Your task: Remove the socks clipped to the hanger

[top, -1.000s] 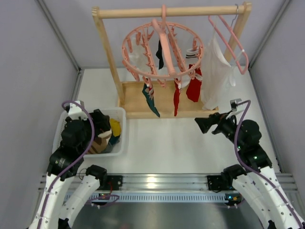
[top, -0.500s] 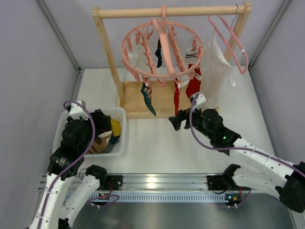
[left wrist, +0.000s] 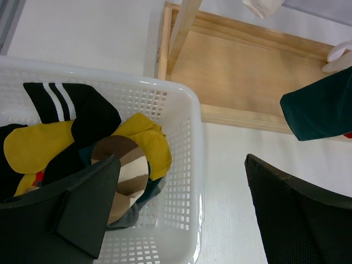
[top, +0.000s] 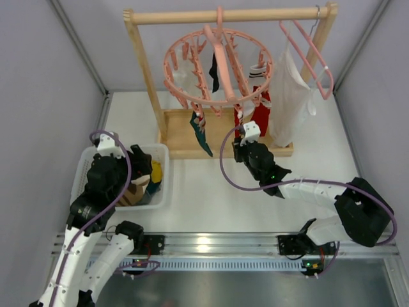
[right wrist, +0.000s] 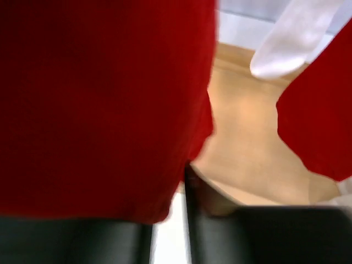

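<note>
The salmon-pink ring hanger (top: pixel 223 67) hangs from the rack's top bar. Clipped to it are a dark teal sock (top: pixel 201 134) (left wrist: pixel 322 113), a black sock (top: pixel 215 70), a white sock with a black-striped cuff (top: pixel 257 71) and two red socks. My right gripper (top: pixel 238 146) (right wrist: pixel 182 187) reaches up under the ring. Its jaws are drawn close on the lower end of the nearer red sock (top: pixel 239 120) (right wrist: pixel 104 104). The other red sock (top: pixel 261 118) (right wrist: pixel 319 121) hangs just to its right. My left gripper (top: pixel 134 161) (left wrist: pixel 181 209) stands open and holds nothing, over the basket's right rim.
The white basket (top: pixel 163 192) (left wrist: pixel 187 110) at the left holds several socks, yellow, black and brown-striped. The wooden rack (top: pixel 144 70) has a flat base (top: pixel 179 125) (left wrist: pixel 247 71). A white garment (top: pixel 291 96) hangs on a pink coat hanger (top: pixel 310 54) at the right.
My right arm swung from the right side of the table in to the hanging red sock, and its jaws closed from wide open. The left arm barely moved.
</note>
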`<action>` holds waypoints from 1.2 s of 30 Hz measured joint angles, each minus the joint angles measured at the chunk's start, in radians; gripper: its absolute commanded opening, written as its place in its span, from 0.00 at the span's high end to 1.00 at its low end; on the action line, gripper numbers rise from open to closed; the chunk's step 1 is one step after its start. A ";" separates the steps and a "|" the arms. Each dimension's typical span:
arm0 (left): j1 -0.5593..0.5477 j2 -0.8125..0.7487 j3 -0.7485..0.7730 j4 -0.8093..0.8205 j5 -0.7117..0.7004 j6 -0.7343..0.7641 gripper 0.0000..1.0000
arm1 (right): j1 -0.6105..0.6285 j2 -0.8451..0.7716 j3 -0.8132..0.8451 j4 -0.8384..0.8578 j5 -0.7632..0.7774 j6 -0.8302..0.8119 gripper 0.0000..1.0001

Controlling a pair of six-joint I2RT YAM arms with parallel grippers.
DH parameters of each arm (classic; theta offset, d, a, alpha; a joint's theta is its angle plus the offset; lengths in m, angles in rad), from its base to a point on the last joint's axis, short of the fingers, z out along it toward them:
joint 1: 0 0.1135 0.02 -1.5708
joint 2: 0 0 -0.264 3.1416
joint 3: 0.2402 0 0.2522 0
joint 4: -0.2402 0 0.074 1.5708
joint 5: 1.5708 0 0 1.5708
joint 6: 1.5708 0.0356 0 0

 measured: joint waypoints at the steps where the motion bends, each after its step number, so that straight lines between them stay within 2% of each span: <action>1: 0.000 0.000 0.000 0.000 0.000 -0.002 0.01 | 0.001 0.012 0.000 0.026 0.003 -0.005 0.95; 2: 0.000 0.000 0.001 0.000 0.000 -0.004 0.01 | 0.002 0.018 0.000 0.042 0.005 -0.008 1.00; 9: 0.000 0.058 0.100 -0.001 0.108 -0.028 0.01 | 0.072 0.021 -0.007 0.149 0.078 -0.016 1.00; 17: -0.003 0.261 0.440 0.021 0.290 -0.074 0.01 | 0.233 0.016 -0.029 0.156 0.219 0.018 1.00; 20: -0.050 0.341 0.509 0.021 0.286 -0.080 0.02 | 0.281 0.017 -0.029 0.156 0.250 0.048 1.00; 22: -0.121 0.383 0.537 0.019 0.262 -0.082 0.02 | 0.312 0.021 -0.029 0.158 0.269 0.063 1.00; 24: -0.249 0.439 0.570 0.018 0.175 -0.082 0.01 | 0.342 0.039 -0.025 0.159 0.296 0.074 1.00; 29: -0.732 0.609 0.666 0.015 -0.180 -0.051 0.01 | 0.392 0.068 -0.020 0.160 0.325 0.101 1.00; 30: -0.795 0.639 0.686 0.014 -0.219 -0.045 0.01 | 0.400 0.068 -0.020 0.164 0.330 0.107 1.00; 32: -0.872 0.706 0.733 0.013 -0.293 -0.030 0.01 | 0.415 0.068 -0.021 0.167 0.341 0.119 1.00; 36: -0.883 0.800 0.827 0.014 -0.436 0.000 0.01 | 0.457 0.068 -0.021 0.183 0.360 0.135 1.00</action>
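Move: The red sock on the hanger's near side is at the right hand's fingers, its middle about 1 cm ahead, 1 cm left and 5 cm above. From that hand the green sock hangs some 12 cm left, 1 cm ahead and 5 cm up; the second red sock is about 7 cm right, 9 cm farther out and 5 cm up. From the left hand the near red sock lies about 37 cm right, 13 cm ahead and a few centimetres lower. Back and to the left, some 10 cm each way, the right hand draws the near red sock by its lower end, after its nearly closed fingers shut fully on it. Meanwhile the left hand, wide open and empty, rises about 15 cm and then sweeps right about 26 cm, swinging its fingers clockwise, to come up to the clip holding that sock. ##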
